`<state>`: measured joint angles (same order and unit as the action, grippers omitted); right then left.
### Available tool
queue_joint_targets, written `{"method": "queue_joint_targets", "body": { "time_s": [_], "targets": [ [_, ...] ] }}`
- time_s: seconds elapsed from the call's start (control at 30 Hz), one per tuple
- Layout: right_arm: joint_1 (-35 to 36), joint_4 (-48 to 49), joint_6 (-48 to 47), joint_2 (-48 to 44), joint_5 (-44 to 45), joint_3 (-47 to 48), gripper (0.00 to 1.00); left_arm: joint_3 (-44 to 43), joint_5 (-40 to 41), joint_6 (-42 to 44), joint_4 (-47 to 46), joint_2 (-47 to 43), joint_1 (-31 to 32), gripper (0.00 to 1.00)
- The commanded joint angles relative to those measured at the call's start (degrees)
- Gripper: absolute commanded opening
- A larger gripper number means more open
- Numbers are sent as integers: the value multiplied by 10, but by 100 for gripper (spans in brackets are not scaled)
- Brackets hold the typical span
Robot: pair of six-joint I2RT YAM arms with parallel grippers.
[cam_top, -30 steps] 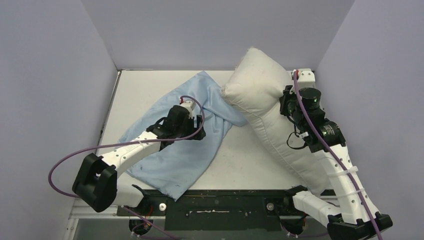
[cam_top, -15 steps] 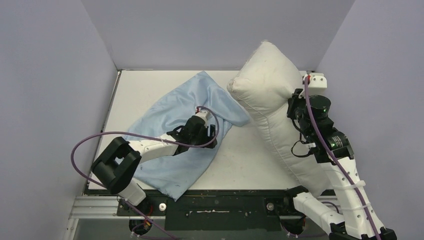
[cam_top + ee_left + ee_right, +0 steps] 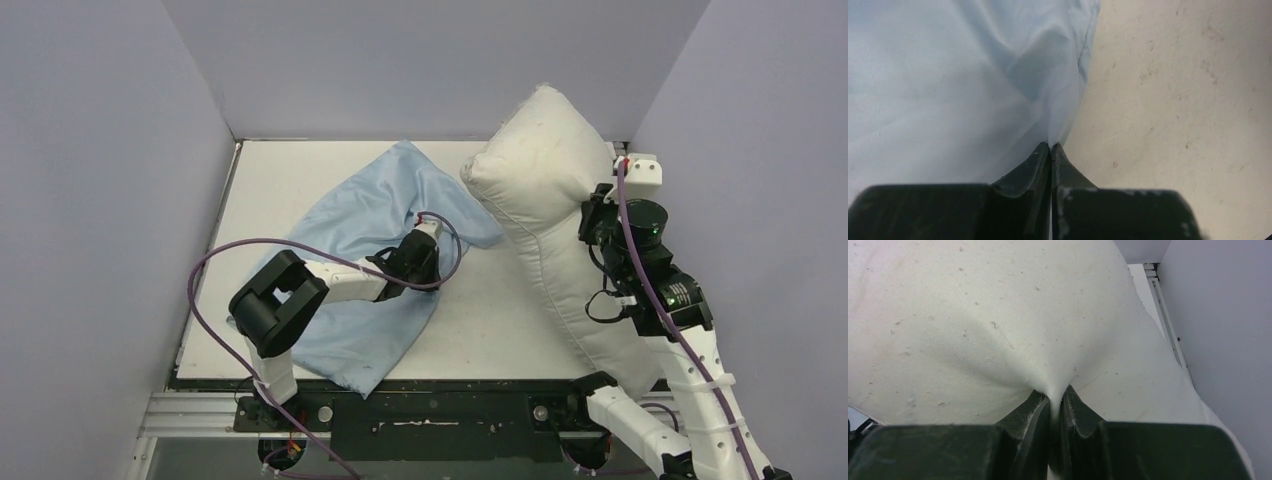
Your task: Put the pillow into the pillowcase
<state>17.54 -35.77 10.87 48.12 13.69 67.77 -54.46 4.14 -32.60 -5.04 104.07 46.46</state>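
The light blue pillowcase (image 3: 345, 215) lies wrinkled on the white table (image 3: 500, 320), left of centre. My left gripper (image 3: 430, 268) is at the pillowcase's right edge. In the left wrist view the gripper (image 3: 1050, 146) is shut, pinching a fold of the pillowcase (image 3: 948, 75) right at its hem. The plump off-white pillow (image 3: 545, 190) stands tilted at the right, with its upper end raised toward the back wall. My right gripper (image 3: 583, 218) is at its right side. In the right wrist view that gripper (image 3: 1054, 397) is shut on a pinch of pillow (image 3: 998, 305) fabric.
Grey walls enclose the table on the left, back and right. The right wall (image 3: 1218, 315) is close beside the pillow. A purple cable (image 3: 215, 265) loops over the pillowcase from the left arm. Bare tabletop (image 3: 1173, 100) lies between the pillowcase and the pillow.
My left gripper moved right across the pillowcase to its right edge and shut on it. My right arm carried the pillow a little higher and to the right.
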Motion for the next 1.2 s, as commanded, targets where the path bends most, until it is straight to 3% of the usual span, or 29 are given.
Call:
{"method": "queue_joint_targets", "body": {
  "time_s": [0.0,0.27,0.53,0.6,0.67,0.77,0.93,1.17],
  "targets": [
    [-4,94,16,-39,11,21,0,-49,-12,-17,-39,34,-17,0],
    [-4,68,24,-57,-3,37,0,-202,-106,-101,-135,165,-95,0],
    [-3,42,30,-72,-21,35,0,-511,-126,-119,-93,305,-123,0],
    [-3,31,25,-76,-23,35,0,-540,-135,-111,-68,298,-126,17],
    [-4,25,22,-82,-31,30,0,-538,-133,-86,-36,271,-131,31],
    [-3,20,24,-90,-44,19,0,-501,-132,-54,11,217,-143,41],
    [-3,16,26,-95,-69,-4,0,-368,-126,6,85,91,-165,45],
    [-3,19,26,-102,-73,-9,0,-204,-109,197,181,-68,-156,46]
  ]
}}
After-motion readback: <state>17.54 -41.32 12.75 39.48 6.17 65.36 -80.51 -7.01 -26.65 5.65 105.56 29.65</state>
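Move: The left hand already pinches the right-hand edge of the pillowcase just above the table; it takes that edge to the far table spot beside the pillow, about 22 cm ahead and 8 cm right. The case's middle lies about 14 cm left of this hand and 3 cm ahead, the pillow's middle some 22 cm right, 3 cm ahead and 12 cm higher. From the raised right hand, the case's middle is about 38 cm left, 5 cm ahead and 33 cm below. Keeping the cloth pinched, the left hand sweeps low and fast, forward some 23 cm and a little right, dragging the pillowcase edge towards the far end of the table, fingers swinging about 30 degrees to point more to the right; then it rises, opens to let go, and comes back and left above the case, ending some 14 cm higher than it began. The right hand keeps its pinch on the raised pillow and draws it back about 5 cm. ##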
